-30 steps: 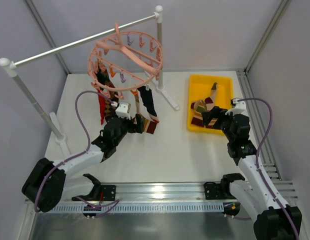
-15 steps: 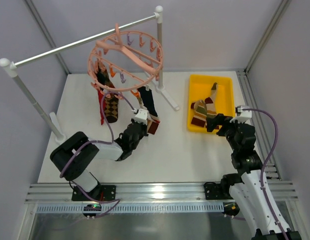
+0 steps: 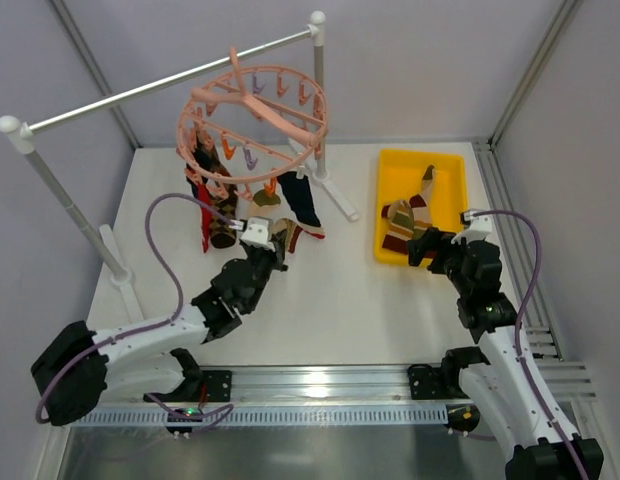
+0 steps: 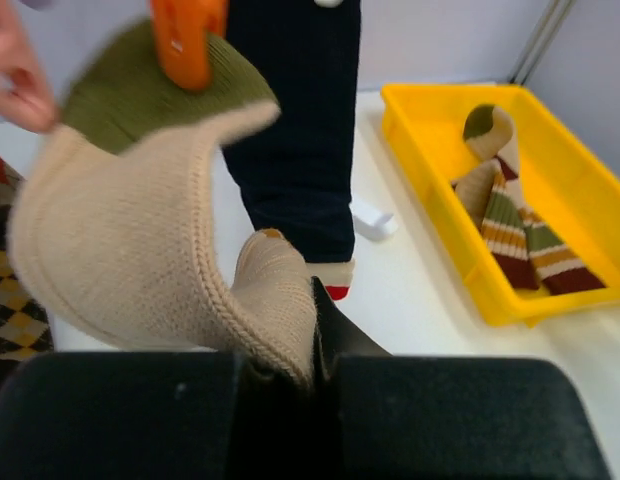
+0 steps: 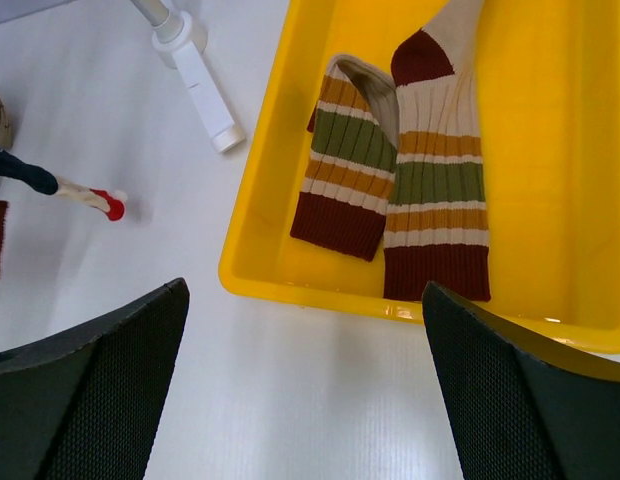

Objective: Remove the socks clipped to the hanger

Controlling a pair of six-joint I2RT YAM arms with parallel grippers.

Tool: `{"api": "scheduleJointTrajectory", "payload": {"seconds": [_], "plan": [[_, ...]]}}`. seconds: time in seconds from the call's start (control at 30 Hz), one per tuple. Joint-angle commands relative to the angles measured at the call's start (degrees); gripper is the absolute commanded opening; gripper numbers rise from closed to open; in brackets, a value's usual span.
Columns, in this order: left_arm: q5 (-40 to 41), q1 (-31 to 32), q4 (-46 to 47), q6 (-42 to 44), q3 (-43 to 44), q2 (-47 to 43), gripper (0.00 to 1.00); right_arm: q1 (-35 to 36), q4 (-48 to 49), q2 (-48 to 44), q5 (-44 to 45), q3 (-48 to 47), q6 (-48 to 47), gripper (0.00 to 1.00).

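The salmon-pink hanger (image 3: 317,128) hangs from the grey rail, with socks dangling from its clips. My left gripper (image 3: 276,240) (image 4: 315,350) is shut on the lower end of a tan sock (image 4: 140,260) (image 3: 286,229). That sock's green end is still held by an orange clip (image 4: 187,30). A navy sock (image 4: 295,130) (image 3: 303,205) hangs just behind it. A red sock (image 3: 204,215) and an argyle sock (image 3: 223,226) hang further left. My right gripper (image 3: 422,247) (image 5: 302,300) is open and empty, over the near rim of the yellow tray.
The yellow tray (image 3: 390,165) (image 5: 260,230) at the right holds two striped socks (image 5: 435,190) (image 3: 405,222). The grey rail (image 3: 140,92) rests on white posts, whose feet (image 3: 335,195) stand on the white table.
My left gripper has closed on the tan sock's lower end and lifted it a little. The hanger has swung slightly. The right arm has only shifted slightly.
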State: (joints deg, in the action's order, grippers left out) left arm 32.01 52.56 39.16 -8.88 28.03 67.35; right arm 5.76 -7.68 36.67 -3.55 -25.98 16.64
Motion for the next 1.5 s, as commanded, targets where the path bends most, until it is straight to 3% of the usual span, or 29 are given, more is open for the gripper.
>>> {"api": "scheduleJointTrajectory", "payload": {"seconds": [0.0, 0.17, 0.3, 0.43, 0.77, 0.9, 1.13, 1.47], "plan": [[3.1, 0.5, -9.5, -2.7, -2.2, -9.6, 0.0, -0.2, 4.1, 0.2, -2.2, 0.2, 0.7, 0.98], [1.0, 0.8, -25.0, -4.5, -1.6, -24.6, 0.0, -0.1, 6.6, 0.3, -6.0, 0.2, 1.9, 0.98], [-3.0, 0.8, -34.4, -5.8, 1.0, -31.5, 0.0, 1.0, 10.8, 0.9, -9.3, -0.4, 3.9, 0.98], [-4.8, 0.8, -42.5, -6.5, 0.5, -36.6, 0.0, 10.5, 11.5, 3.8, -4.9, -4.4, 4.1, 0.98], [-7.4, 0.8, -40.0, -5.4, -4.9, -41.8, 0.0, 37.3, 12.1, 19.2, 8.9, -24.5, 0.1, 0.98], [-9.2, 0.8, -37.4, -5.0, -6.4, -41.8, 0.0, 43.9, 12.5, 24.9, 10.5, -31.4, -1.3, 0.98], [-10.2, 0.8, -37.0, -5.3, -7.6, -42.7, 0.0, 50.7, 10.0, 37.4, 11.8, -44.1, -4.5, 0.96], [-11.1, 0.8, -37.5, -5.8, -8.3, -45.3, 0.0, 52.2, 8.0, 49.2, 8.8, -57.0, -5.2, 0.95]]}}
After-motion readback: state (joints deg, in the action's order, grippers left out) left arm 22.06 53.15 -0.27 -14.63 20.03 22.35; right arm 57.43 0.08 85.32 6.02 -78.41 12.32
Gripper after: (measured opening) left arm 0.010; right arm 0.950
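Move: The orange clip my right hand is going to lies about 34 cm to its left, 9 cm ahead and some 14 cm above it. From my left hand, which already pinches the beige sock hanging from that clip, the clip is about 12 cm ahead, 2 cm left and 9 cm up. The navy sock hangs 15 cm ahead of my left hand and 5 cm right, level with it; the yellow bin lies 15 cm ahead of my right hand, 4 cm right and 15 cm below. I keep my left fingers shut on the beige sock and draw it back about 9 cm and 7 cm to the left, rising at first and then sinking again, to pull it taut. Meanwhile my right hand sweeps some 36 cm left and 17 cm up, off the bin's side towards the orange clip, turning about 45 degrees counter-clockwise and tipping up a little; its fingers stay wide open and stop short of the clip. ##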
